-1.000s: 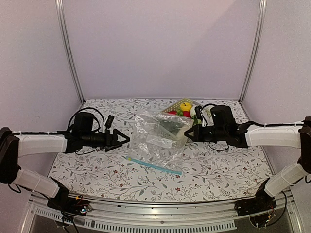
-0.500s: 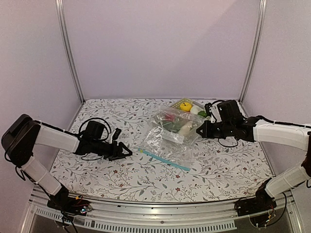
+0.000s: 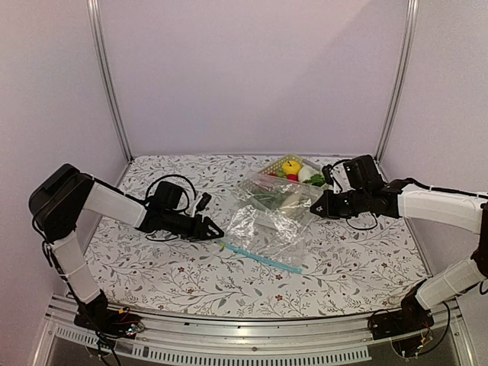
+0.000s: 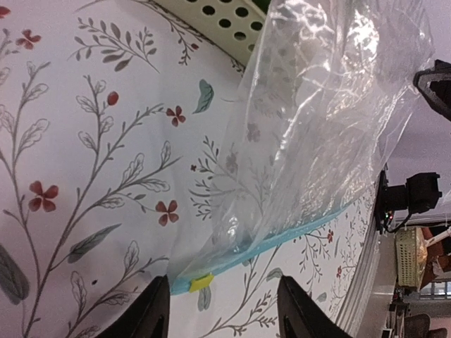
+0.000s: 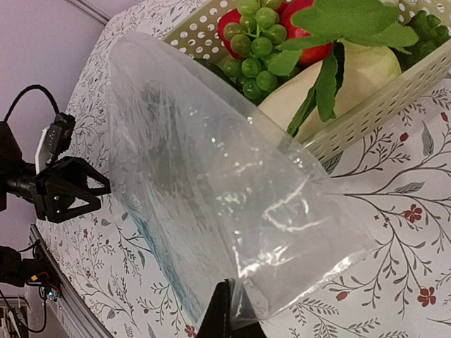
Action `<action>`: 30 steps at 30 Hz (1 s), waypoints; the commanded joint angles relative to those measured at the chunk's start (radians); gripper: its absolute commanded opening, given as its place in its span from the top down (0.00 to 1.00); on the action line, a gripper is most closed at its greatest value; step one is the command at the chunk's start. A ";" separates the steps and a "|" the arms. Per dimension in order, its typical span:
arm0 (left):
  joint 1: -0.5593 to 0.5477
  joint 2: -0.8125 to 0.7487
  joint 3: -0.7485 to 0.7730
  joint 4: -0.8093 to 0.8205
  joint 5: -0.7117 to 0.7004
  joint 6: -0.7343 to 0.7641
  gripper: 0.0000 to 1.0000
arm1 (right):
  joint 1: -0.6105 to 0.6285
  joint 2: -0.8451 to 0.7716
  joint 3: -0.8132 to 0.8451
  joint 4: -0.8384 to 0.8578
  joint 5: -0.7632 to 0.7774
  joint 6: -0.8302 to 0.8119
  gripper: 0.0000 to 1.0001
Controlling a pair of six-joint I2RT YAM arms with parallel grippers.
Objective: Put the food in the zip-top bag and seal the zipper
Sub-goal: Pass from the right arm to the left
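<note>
The see-through zip-top bag (image 3: 274,217) hangs slack from my right gripper (image 3: 314,207), which is shut on one of its corners (image 5: 229,313). The bag's lower part rests on the table and looks empty. Its light-blue zipper (image 3: 263,257) lies along the near edge. In the left wrist view the zipper (image 4: 282,239) ends at a small yellow tab (image 4: 201,282). My left gripper (image 4: 222,313) is open, and that tab lies just past its fingertips. The food sits in the lattice basket (image 5: 394,98): green grapes (image 5: 257,42), red pieces (image 5: 229,24), a white radish (image 5: 352,77), a yellow apple (image 3: 290,167).
The pale basket (image 3: 284,162) stands at the back of the flowered table, just behind the bag. Metal posts and lilac walls close in the back and sides. The left arm's cable (image 3: 164,187) loops above its wrist.
My left arm has swung right and down to the zipper's left end, its jaws narrowing. My right gripper has carried the bag right.
</note>
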 commanded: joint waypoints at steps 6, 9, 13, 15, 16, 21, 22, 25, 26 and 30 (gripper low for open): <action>-0.036 0.100 0.058 0.023 -0.005 0.058 0.53 | -0.006 0.021 0.045 -0.022 -0.034 -0.018 1.00; -0.038 0.108 0.060 0.022 -0.012 0.061 0.57 | -0.006 0.020 0.046 -0.023 -0.036 -0.018 1.00; -0.040 0.113 0.057 0.032 0.000 0.058 0.66 | -0.006 0.020 0.045 -0.024 -0.033 -0.018 1.00; -0.042 0.115 0.057 0.042 0.018 0.053 0.73 | -0.006 0.020 0.045 -0.023 -0.032 -0.017 1.00; -0.041 0.115 0.056 0.050 0.036 0.050 0.76 | -0.006 0.020 0.046 -0.024 -0.029 -0.018 1.00; -0.043 0.094 0.033 0.106 0.093 0.008 0.89 | -0.007 0.018 0.048 -0.027 -0.026 -0.018 1.00; -0.042 0.089 0.031 0.110 0.099 0.000 0.90 | -0.008 0.016 0.048 -0.027 -0.026 -0.018 1.00; -0.044 0.063 0.022 0.114 0.120 -0.024 0.98 | -0.008 0.015 0.053 -0.027 -0.027 -0.018 1.00; -0.044 0.055 0.019 0.117 0.127 -0.033 1.00 | -0.008 0.015 0.054 -0.028 -0.027 -0.020 1.00; -0.050 -0.010 0.002 0.118 0.143 -0.072 1.00 | -0.007 0.011 0.058 -0.034 -0.030 -0.026 1.00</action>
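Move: The left hand, half open, hangs just over the bag's left edge beside the yellow zipper end, which is about 3 cm below it, 2 cm to its right and 1 cm back. The blue zipper's middle lies roughly 10 cm right of this hand and 5 cm back, the food basket some 18 cm right and 15 cm ahead. From the right hand, that same bag edge is about 21 cm left, 3 cm back and 13 cm below. Down about 2 cm and slightly right goes the left hand onto the bag's edge beside the yellow zipper end; its half-open fingers then shut fully, pinching the thin film as they ease another 1 cm right and come back up some 2 cm. The right hand stays almost in place, keeping its closed grip on the bag's other side. ##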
